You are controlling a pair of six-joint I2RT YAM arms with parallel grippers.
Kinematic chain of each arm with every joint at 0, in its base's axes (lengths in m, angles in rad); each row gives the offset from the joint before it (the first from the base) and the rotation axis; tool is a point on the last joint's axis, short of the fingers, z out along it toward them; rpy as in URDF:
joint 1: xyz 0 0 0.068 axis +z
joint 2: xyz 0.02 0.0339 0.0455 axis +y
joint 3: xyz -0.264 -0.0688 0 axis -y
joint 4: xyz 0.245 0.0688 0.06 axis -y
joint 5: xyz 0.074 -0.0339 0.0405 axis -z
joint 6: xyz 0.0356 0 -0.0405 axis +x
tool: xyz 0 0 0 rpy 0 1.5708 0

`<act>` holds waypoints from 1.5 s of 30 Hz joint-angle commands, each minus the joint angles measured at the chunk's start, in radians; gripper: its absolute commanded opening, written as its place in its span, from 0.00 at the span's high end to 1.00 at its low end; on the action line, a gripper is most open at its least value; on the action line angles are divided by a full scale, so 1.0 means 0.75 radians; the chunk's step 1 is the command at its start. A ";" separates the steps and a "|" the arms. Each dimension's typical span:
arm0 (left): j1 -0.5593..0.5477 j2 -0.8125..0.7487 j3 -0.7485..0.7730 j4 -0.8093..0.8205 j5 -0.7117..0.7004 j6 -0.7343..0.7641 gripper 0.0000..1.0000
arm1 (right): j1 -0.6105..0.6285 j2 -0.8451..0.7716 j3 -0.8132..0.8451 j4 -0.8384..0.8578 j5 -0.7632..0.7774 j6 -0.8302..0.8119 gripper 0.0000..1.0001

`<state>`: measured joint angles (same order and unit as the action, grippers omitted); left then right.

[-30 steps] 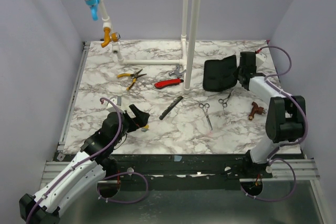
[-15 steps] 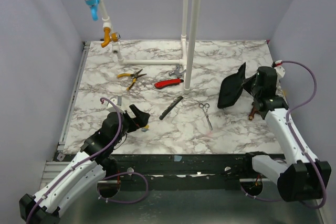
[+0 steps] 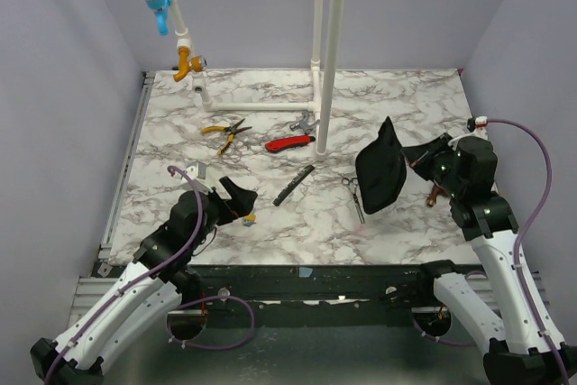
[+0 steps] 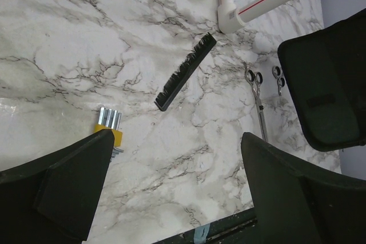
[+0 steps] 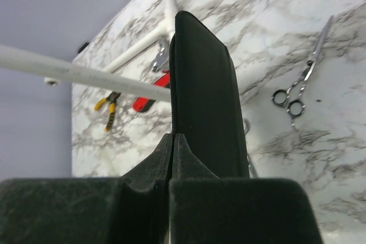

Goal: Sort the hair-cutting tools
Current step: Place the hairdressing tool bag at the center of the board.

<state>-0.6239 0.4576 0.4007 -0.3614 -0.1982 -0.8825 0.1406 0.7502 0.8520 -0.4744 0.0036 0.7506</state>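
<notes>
A long black comb [image 3: 294, 185] [image 4: 185, 72] lies mid-table. Silver scissors [image 3: 352, 193] [image 4: 255, 92] lie right of it, partly hidden in the top view by a black zip pouch [image 3: 380, 178] [image 4: 329, 90] [image 5: 206, 95]. A second, smaller pair of scissors [image 4: 278, 78] [image 5: 303, 78] lies beside them. My right gripper [image 3: 416, 161] [image 5: 176, 138] is shut on the pouch's zipper edge and holds it tilted above the table. My left gripper [image 3: 236, 197] [image 4: 177, 135] hovers open over bare marble at the front left, nothing between its fingers.
Yellow-handled pliers [image 3: 226, 132], a red-handled tool [image 3: 289, 142] and a small silver fitting [image 3: 304, 122] lie toward the back. A yellow hex-key set [image 4: 108, 127] sits by my left finger. A brown piece [image 3: 439, 192] lies at the right. White pipes [image 3: 329, 51] rise mid-back.
My right arm has lifted the black pouch from the back right and swung it forward and left, over the scissors. My left arm has barely shifted.
</notes>
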 commanded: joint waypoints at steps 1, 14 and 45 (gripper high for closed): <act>0.005 -0.040 0.047 -0.058 -0.007 0.011 0.05 | 0.038 -0.056 -0.013 -0.044 -0.251 0.109 0.99; 0.005 -0.043 -0.012 -0.036 0.082 -0.080 0.05 | 0.084 -0.223 -0.230 -0.040 -0.392 0.242 0.99; -0.025 0.139 -0.209 0.260 0.228 -0.140 0.05 | 0.133 -0.091 -0.693 0.081 -0.255 0.120 0.40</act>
<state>-0.6266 0.5236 0.2481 -0.2329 -0.0589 -0.9955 0.2192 0.6174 0.3573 -0.4717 -0.2176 0.8665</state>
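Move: The right hand has the bag pinched and hanging; the spot it is taken to, the board's front middle, lies about 8 cm back, 18 cm left and some 20 cm below. The long scissors lie partly on that spot, 3 cm back and 15 cm left of the hand; the comb is 36 cm left and 2 cm ahead, the small scissors 7 cm ahead and 4 cm left. From the left hand the spot is about 35 cm right, 1 cm ahead, 10 cm down. Keeping its pinch on the bag's right rim, the right hand first draws back and left with a slight rise, then sinks nearly 20 cm while easing farther back, tipping its fingers down some 20 degrees and turning a little counter-clockwise to lower the bag over the long scissors. Near the bottom its fingers open to over half and release the rim, which stays between them, while the empty, open left hand sinks about 5 cm. ##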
